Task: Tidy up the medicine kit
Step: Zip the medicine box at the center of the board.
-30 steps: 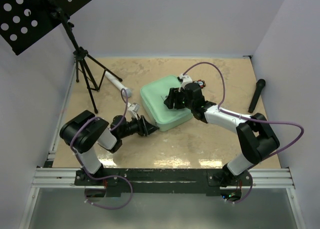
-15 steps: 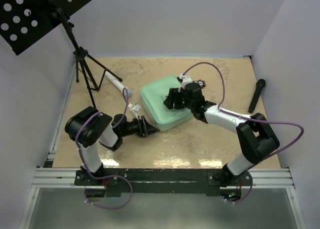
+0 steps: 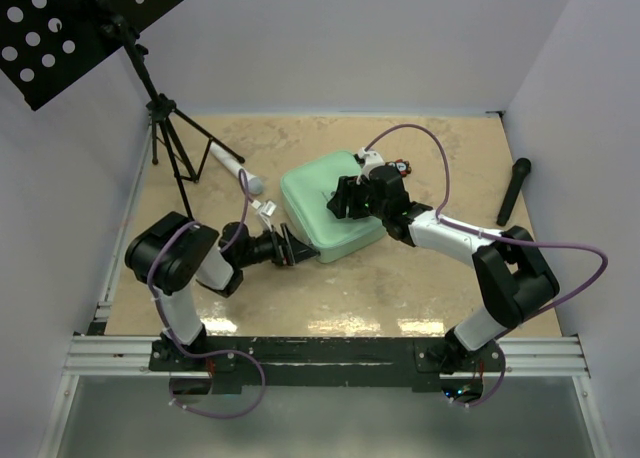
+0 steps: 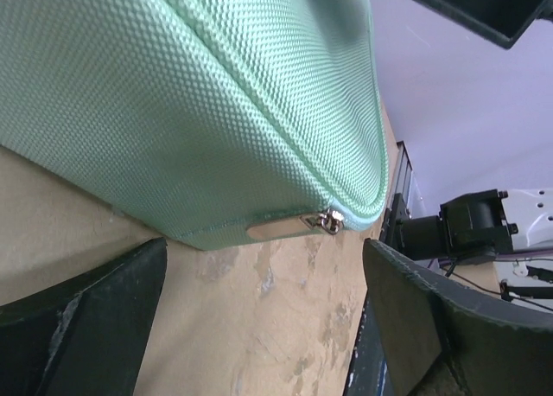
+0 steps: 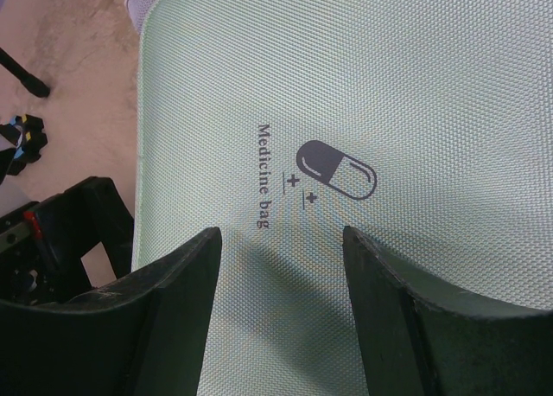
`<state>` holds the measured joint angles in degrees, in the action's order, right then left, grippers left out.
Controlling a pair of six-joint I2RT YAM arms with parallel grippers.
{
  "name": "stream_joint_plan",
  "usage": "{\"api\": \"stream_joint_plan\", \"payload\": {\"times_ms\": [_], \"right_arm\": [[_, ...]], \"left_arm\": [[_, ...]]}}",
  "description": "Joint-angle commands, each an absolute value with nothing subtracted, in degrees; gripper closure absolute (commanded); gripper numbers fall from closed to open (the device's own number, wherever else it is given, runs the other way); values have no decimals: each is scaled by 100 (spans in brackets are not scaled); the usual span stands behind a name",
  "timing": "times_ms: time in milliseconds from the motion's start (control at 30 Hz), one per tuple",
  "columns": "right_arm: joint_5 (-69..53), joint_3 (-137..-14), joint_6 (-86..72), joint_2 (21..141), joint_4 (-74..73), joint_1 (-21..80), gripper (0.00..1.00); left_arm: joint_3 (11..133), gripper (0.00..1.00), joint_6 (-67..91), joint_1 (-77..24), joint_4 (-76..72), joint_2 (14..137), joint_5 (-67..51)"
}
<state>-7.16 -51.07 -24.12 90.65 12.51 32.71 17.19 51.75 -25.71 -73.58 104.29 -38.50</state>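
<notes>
The mint-green medicine kit [image 3: 322, 206] lies zipped shut in the middle of the table. My left gripper [image 3: 296, 246] is low at its near-left corner and stands open; in the left wrist view the gripper [image 4: 259, 314] has bare table between its fingers. The metal zip pull [image 4: 328, 221] hangs at the case's corner just beyond them, touching neither finger. My right gripper [image 3: 345, 200] is open above the lid. In the right wrist view its fingers [image 5: 177, 309] straddle the fabric just below the pill logo [image 5: 335, 169], holding nothing.
A white-and-grey cylinder [image 3: 238, 168] lies left of the kit, near a black tripod stand [image 3: 172, 148]. A small black-and-red gadget [image 3: 401, 165] sits behind the kit's right corner. A black stick-shaped object [image 3: 514, 190] lies at the far right by the wall.
My left gripper's jaws have spread wide at the kit's corner and the wrist has shifted slightly. The right arm and the kit have stayed still.
</notes>
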Motion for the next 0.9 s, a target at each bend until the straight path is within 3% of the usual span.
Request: {"api": "stream_joint_plan", "payload": {"times_ms": [0, 100, 433, 867], "right_arm": [[-993, -4931, -2373, 9176, 1037, 3349, 37], [-984, -4904, -2364, 9167, 1046, 3349, 37], [-993, -4931, -2373, 9220, 1046, 3357, 37], [-1037, -4887, -2347, 9193, 1072, 3357, 37]], "left_arm": [[1968, 0, 5194, -2505, -10872, 10380, -3815], [2118, 3, 5229, -2496, -10837, 10459, -3876], [2373, 27, 5308, -2514, -10872, 10573, -4078], [2864, 32, 5589, -2514, -10881, 10661, -5000]]}}
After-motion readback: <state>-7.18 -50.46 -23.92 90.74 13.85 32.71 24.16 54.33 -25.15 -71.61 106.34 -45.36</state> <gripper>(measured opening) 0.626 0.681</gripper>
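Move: The zipper pull on the seam at the medicine box's near corner lies about 4 cm to the right of the left hand, some 1 cm back and roughly level with it. The box's middle is about 9 cm ahead of that hand and 6 cm to its right, with the right gripper over the lid some 11 cm ahead, 8 cm right and 3 cm higher. From the right hand the pull lies about 12 cm back, 4 cm left and 4 cm lower. The left hand, wide open beside the box's near corner, first edges forward and up about 1 cm, then works to the right and upward, ending near 2 cm higher and 2 cm farther right, while its wrist turns about 5 degrees clockwise. As it goes the fingers close by about a third, narrowing around the zipper pull without yet pinching it, and the right hand stays put at the top of the lid with its fingers part open. ##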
